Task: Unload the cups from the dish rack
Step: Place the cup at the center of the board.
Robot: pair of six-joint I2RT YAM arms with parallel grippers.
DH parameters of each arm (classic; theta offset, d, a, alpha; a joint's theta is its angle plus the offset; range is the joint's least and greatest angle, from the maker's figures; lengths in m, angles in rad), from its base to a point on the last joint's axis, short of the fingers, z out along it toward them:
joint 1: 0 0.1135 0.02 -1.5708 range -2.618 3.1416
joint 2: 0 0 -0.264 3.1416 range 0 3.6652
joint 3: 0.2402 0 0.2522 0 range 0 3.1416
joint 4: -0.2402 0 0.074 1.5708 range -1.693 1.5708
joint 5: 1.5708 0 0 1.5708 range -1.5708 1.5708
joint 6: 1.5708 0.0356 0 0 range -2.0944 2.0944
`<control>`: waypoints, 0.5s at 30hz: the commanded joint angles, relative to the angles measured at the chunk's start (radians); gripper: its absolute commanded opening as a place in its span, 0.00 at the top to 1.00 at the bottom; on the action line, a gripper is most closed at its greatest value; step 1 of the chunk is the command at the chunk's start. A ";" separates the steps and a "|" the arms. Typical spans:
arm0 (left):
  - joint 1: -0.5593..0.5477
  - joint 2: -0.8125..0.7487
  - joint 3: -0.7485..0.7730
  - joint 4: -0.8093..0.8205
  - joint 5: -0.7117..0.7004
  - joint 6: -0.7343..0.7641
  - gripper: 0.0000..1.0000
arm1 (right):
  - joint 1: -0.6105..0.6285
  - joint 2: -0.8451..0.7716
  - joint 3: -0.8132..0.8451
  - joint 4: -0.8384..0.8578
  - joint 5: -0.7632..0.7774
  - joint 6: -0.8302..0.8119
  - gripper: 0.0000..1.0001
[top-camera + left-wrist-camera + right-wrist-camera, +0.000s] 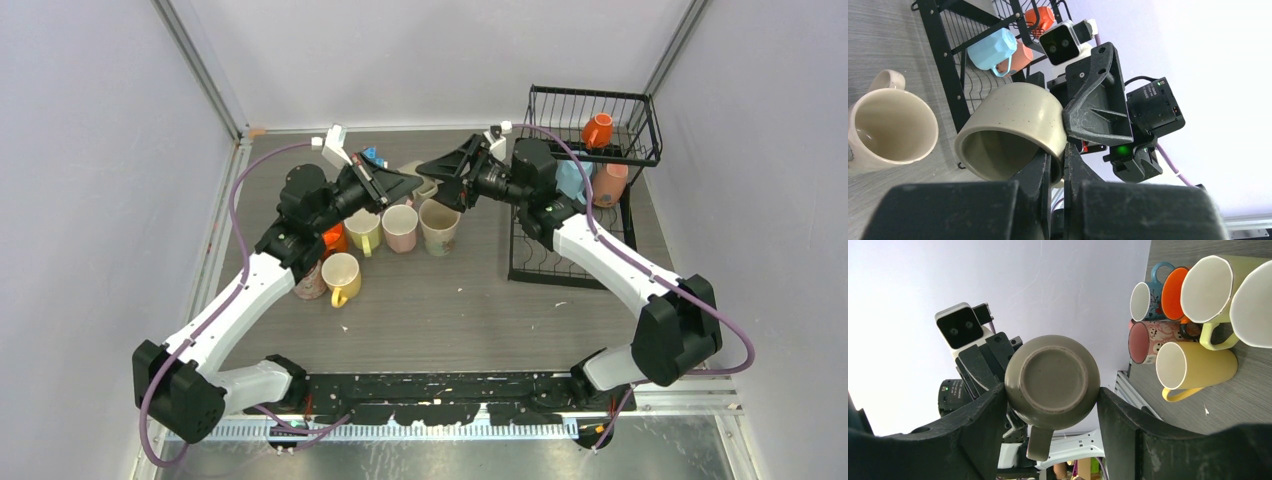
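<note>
A grey-beige cup [427,186] hangs in the air between both arms, left of the black wire dish rack [640,150]. My left gripper [1064,160] is shut on the rim of this cup [1013,125], one finger inside and one outside. My right gripper [1050,390] is closed around the body of the same cup [1052,375], whose base faces the camera with the handle pointing down. An orange cup [597,130] sits in the rack's upper basket. A light blue cup [572,180] and a salmon cup [610,183] sit below it.
Several cups stand on the table under and beside the left arm: a cream one [439,226], a pink one [400,227], a yellow-green one [363,230] and a yellow one [341,277]. A small blue toy block [372,156] lies behind them. Walls close in on three sides.
</note>
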 commanded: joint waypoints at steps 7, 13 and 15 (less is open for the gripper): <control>0.003 -0.034 0.018 -0.019 -0.010 0.050 1.00 | 0.007 -0.080 -0.003 0.036 0.016 -0.056 0.04; 0.003 -0.056 0.045 -0.112 -0.032 0.091 1.00 | 0.008 -0.121 0.013 -0.085 0.083 -0.143 0.00; 0.003 -0.065 0.057 -0.156 -0.045 0.108 1.00 | 0.008 -0.140 0.017 -0.133 0.117 -0.173 0.00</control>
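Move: The grey cup hangs between both hands: its middle lies about 3 cm ahead, 2 cm right and 3 cm below the left fingers, and right at the right hand's fingers. The left hand has open board some 11 cm back, 7 cm left and 27 cm below. The beige cup stands about 3 cm ahead and 5 cm right of the left hand, the pink cup 2 cm ahead and 4 cm left, the yellow cup 10 cm back and 16 cm left, all roughly 23 cm lower. The grey cup changes hands: the left fingers, already closed on its rim, keep their pinch while the right fingers open wide from its body and let go, the right hand then easing off about 1.5 cm to the right and back. After a short hold, the left hand sinks about 2 cm with the cup towards the board, its fingertips tipping down some 5 degrees. ##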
